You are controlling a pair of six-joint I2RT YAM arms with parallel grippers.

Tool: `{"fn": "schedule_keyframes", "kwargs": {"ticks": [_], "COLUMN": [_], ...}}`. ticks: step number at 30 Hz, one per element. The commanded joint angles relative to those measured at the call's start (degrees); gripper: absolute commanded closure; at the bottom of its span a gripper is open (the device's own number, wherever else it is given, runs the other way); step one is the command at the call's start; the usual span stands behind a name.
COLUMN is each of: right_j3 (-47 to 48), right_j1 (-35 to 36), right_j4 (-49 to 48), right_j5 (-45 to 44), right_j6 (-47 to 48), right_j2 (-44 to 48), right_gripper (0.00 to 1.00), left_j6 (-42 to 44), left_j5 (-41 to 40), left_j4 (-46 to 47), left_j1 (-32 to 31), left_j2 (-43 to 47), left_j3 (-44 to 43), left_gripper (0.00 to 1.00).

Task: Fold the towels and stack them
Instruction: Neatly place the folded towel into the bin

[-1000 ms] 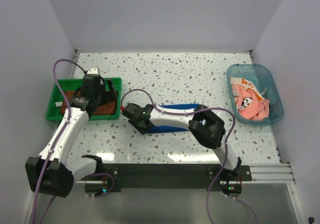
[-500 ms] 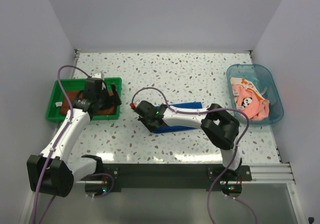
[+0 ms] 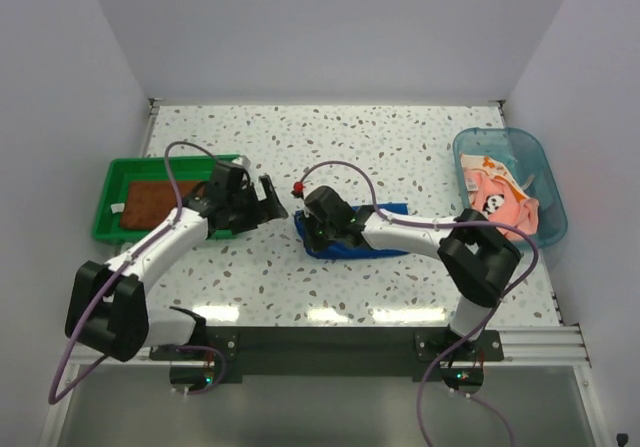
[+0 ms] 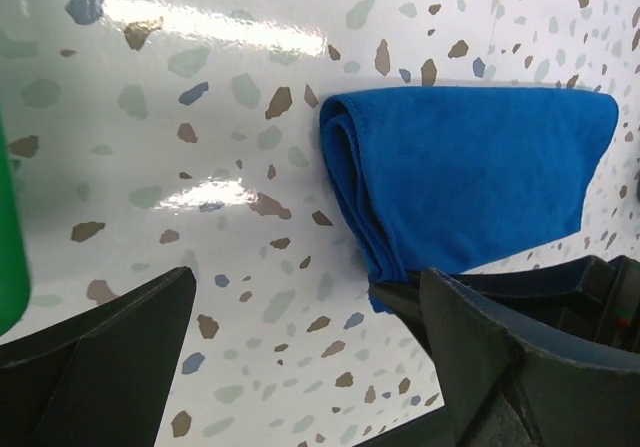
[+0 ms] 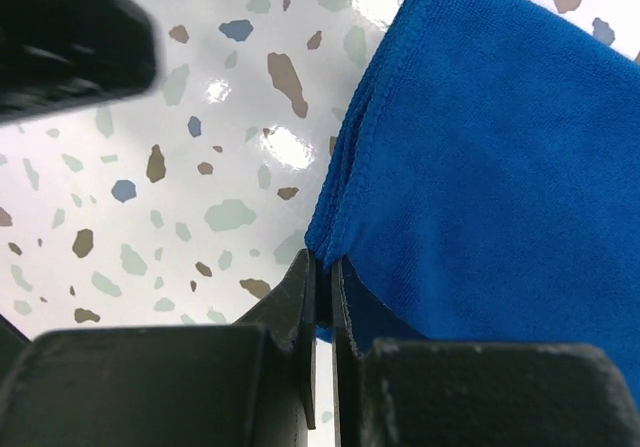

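The royal blue towel lies folded over on the speckled table, also in the left wrist view and the right wrist view. My right gripper is shut on the towel's folded left edge. My left gripper is open and empty just left of that edge, its fingers wide apart over bare table. The rust-brown towel lies flat in the green tray. The pink towel and the orange flowered towel lie bunched in the clear blue tub.
The green tray stands at the left, just behind my left arm. The tub stands at the right edge. Purple cables loop above both wrists. White walls close the back and sides. My left gripper shows in the right wrist view's top left corner.
My left gripper has left the tray and swung right to the blue towel's left end. My right gripper has moved right with the towel's edge, and the towel now looks shorter.
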State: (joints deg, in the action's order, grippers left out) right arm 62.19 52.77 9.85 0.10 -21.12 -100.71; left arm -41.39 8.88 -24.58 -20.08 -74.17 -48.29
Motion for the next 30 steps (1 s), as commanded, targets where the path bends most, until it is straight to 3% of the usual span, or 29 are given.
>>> {"fn": "schedule_keyframes", "kwargs": {"ticks": [1,16,26,30], "right_j3": [-1.46,-7.52,-9.37,-9.37], "right_j1": [-0.13,-0.48,-0.57,-0.57], "right_j4": [-6.59,-15.91,-18.46,-18.81], "right_j5": [2.1,1.13,2.27,2.45], "right_j6": [-2.96,-7.79,-8.67,-8.67], "right_j2": [3.15,4.99,4.91,5.26], "right_gripper": [1.0,1.0,1.0,1.0], "left_j6": [-6.07,-12.58,-13.63,-14.42], "left_j5": [3.41,3.33,1.05,0.52], "left_j4": [7.69,16.75,21.41,23.25], "left_j1": [-1.45,-7.7,-9.54,-10.42], "left_j2": [-1.94,-15.12,-20.22,-20.93], "left_j3": [1.36,2.24,2.24,2.94], "left_gripper": [0.0,0.02,0.22,0.36]}}
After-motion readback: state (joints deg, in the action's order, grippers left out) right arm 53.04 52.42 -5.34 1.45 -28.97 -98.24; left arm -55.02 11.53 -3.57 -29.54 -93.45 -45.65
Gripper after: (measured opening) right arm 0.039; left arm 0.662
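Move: The folded blue towel's raised left edge lies about 9 cm to the left hand's right, level with it fore and aft and some 7 cm lower. The right fingers' pinch near that edge's near corner is about 11 cm right of the left hand, 4 cm back and 6 cm lower; the green bin's middle is 23 cm to its left, 6 cm farther out. From the right hand, the edge's middle is about 4 cm ahead and 1 cm left, at its own height. The towel's raised left edge is kept pinched near its near corner by the right hand, which stays almost in place and turns some 10 degrees. The left hand comes down and to the right, about 8 cm across, until its open fingers straddle the edge just beyond the right fingers; having sunk, it drifts on rightwards and narrows to about two thirds open. ##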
